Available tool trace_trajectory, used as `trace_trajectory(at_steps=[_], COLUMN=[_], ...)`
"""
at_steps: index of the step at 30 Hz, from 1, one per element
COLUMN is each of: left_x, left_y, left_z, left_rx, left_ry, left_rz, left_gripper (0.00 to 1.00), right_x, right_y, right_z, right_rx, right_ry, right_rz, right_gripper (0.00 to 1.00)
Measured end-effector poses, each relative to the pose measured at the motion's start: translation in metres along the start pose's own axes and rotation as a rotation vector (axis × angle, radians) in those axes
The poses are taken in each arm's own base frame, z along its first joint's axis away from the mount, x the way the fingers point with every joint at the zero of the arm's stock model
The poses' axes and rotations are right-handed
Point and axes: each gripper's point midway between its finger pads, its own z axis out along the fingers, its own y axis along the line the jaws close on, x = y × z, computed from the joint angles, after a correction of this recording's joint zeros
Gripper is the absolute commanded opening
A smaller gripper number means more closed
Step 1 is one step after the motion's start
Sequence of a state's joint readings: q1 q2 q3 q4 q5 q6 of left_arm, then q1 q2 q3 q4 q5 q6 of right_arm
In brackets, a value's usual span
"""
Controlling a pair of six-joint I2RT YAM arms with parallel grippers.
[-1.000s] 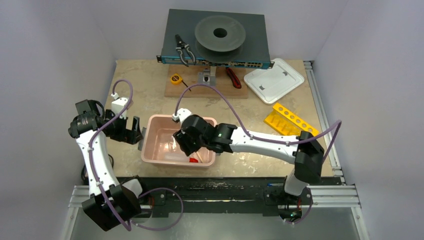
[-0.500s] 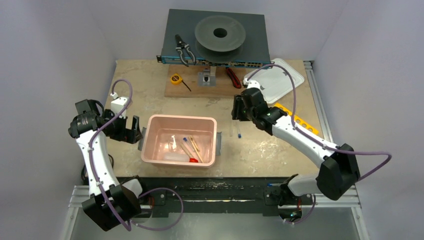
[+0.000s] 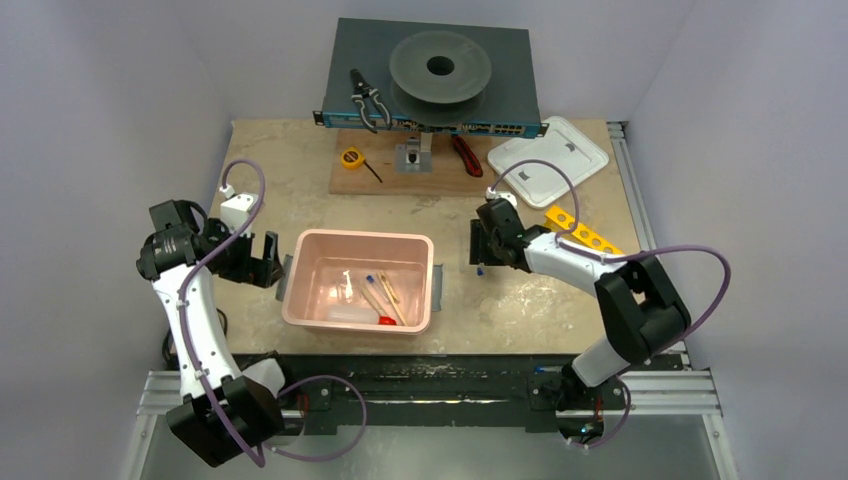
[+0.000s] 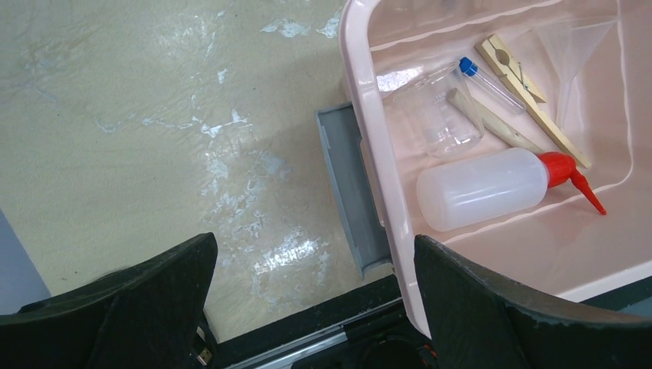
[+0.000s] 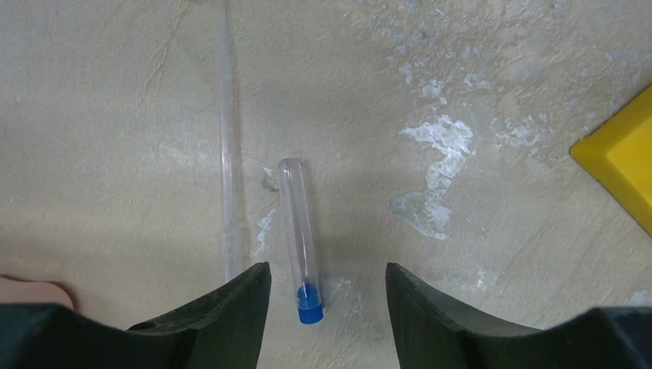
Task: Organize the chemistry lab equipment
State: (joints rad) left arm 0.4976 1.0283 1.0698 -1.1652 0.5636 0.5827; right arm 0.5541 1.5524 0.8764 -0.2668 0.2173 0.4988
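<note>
A pink tub [image 3: 360, 237] holds a translucent squeeze bottle [image 4: 480, 188] with a red cap, a blue-capped tube [image 4: 492, 83], wooden sticks [image 4: 530, 96] and a small clear beaker [image 4: 438, 115]. My left gripper [image 4: 315, 246] hangs open over the table by the tub's left rim [image 4: 369, 131], holding nothing. To the right of the tub another clear blue-capped tube [image 5: 298, 231] lies on the table. My right gripper [image 5: 327, 269] is open just above it, one finger on each side of the capped end, not touching it. A thin clear rod [image 5: 227, 154] lies beside the tube.
A yellow rack with holes [image 3: 590, 240] lies right of my right gripper [image 3: 482, 248], with a white tray [image 3: 548, 158] behind it. Pliers [image 3: 365, 98], a yellow tape measure [image 3: 350, 157] and a red-handled tool [image 3: 465, 155] sit at the back. A grey piece [image 4: 350, 192] sticks out under the tub.
My right arm has left the tub, swung to its right and come down over the tube on the table. The left arm has not moved.
</note>
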Motion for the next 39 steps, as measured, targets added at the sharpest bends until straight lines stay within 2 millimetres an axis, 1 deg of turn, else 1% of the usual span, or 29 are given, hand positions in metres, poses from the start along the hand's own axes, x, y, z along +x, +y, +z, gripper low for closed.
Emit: trace_trajectory(at_steps=[6,12,14,15,19,20,24,26,28,30,31,33,35,36,37,39], left_x=[-0.002,-0.001,0.0,0.0,0.002,0.002,0.002,0.002,0.002,0.002,0.002,0.002,0.0,-0.002,-0.003,-0.005], left_y=[0.0,0.001,0.002,0.003,0.005,0.005,0.005,0.005,0.004,0.004,0.004,0.003,0.001,0.001,0.0,0.0], left_z=[-0.002,-0.002,-0.001,0.0,0.002,0.002,0.002,0.002,0.002,0.002,0.002,0.002,0.001,0.001,0.0,-0.001], left_rx=[-0.011,-0.015,-0.015,-0.015,-0.012,-0.011,-0.01,-0.01,-0.009,-0.009,-0.008,-0.002,0.006,0.009,0.011,0.011], left_ry=[-0.013,-0.006,0.0,0.004,0.016,0.017,0.017,0.018,0.018,0.017,0.017,0.015,0.009,0.004,0.0,-0.007], left_rz=[0.011,0.009,0.007,0.005,0.0,-0.001,-0.002,-0.001,-0.002,-0.002,-0.002,-0.003,-0.003,-0.003,-0.001,0.001], left_gripper=[1.0,1.0,1.0,1.0,1.0,1.0,1.0,1.0,1.0,1.0,1.0,1.0,1.0,1.0,1.0,1.0], right_x=[0.003,0.01,0.009,0.009,0.009,0.01,0.011,0.009,-0.001,-0.024,-0.037,-0.062,-0.083,-0.088,-0.089,-0.08], right_y=[0.001,0.0,0.002,0.002,0.004,0.004,0.002,0.0,0.003,0.016,0.029,0.062,0.108,0.133,0.155,0.189], right_z=[0.012,0.024,0.025,0.025,0.026,0.025,0.021,0.012,-0.005,-0.031,-0.047,-0.08,-0.118,-0.137,-0.154,-0.176], right_rx=[0.004,0.018,0.016,0.018,0.035,0.038,0.058,0.065,0.049,0.006,-0.03,-0.117,-0.226,-0.291,-0.354,-0.456], right_ry=[0.004,0.021,0.015,0.012,0.001,-0.001,0.003,0.0,-0.023,-0.088,-0.13,-0.208,-0.285,-0.315,-0.334,-0.339], right_rz=[-0.001,-0.007,-0.007,-0.009,-0.023,-0.026,-0.035,-0.038,-0.037,-0.039,-0.046,-0.077,-0.125,-0.152,-0.179,-0.24], right_gripper=[0.48,0.35,0.31,0.26,0.02,0.0,0.0,0.0,0.0,0.0,0.0,0.0,0.0,0.0,0.0,0.0])
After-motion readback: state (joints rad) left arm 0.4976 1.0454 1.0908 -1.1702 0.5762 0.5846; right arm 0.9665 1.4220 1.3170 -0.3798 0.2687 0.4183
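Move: The blue-capped test tube lies just below my right hand, its middle about 4 cm ahead, 2 cm to the left and 3 cm down, its cap end towards me. A clear rod lies some 8 cm ahead and 8 cm left; the pink box is about 23 cm left and 4 cm back; the yellow rack is 18 cm right and 4 cm ahead. From my left hand the tube is roughly 36 cm right, 12 cm ahead and 17 cm down. I lower my half-open right hand a further 2.5 cm or so and close the fingers, pinching the tube near its blue cap. Then I swing it up about 24 cm and some 16 cm left, drawing back a little late on, towards the pink box, turning counter-clockwise and tilting the fingers up about 20 degrees. ##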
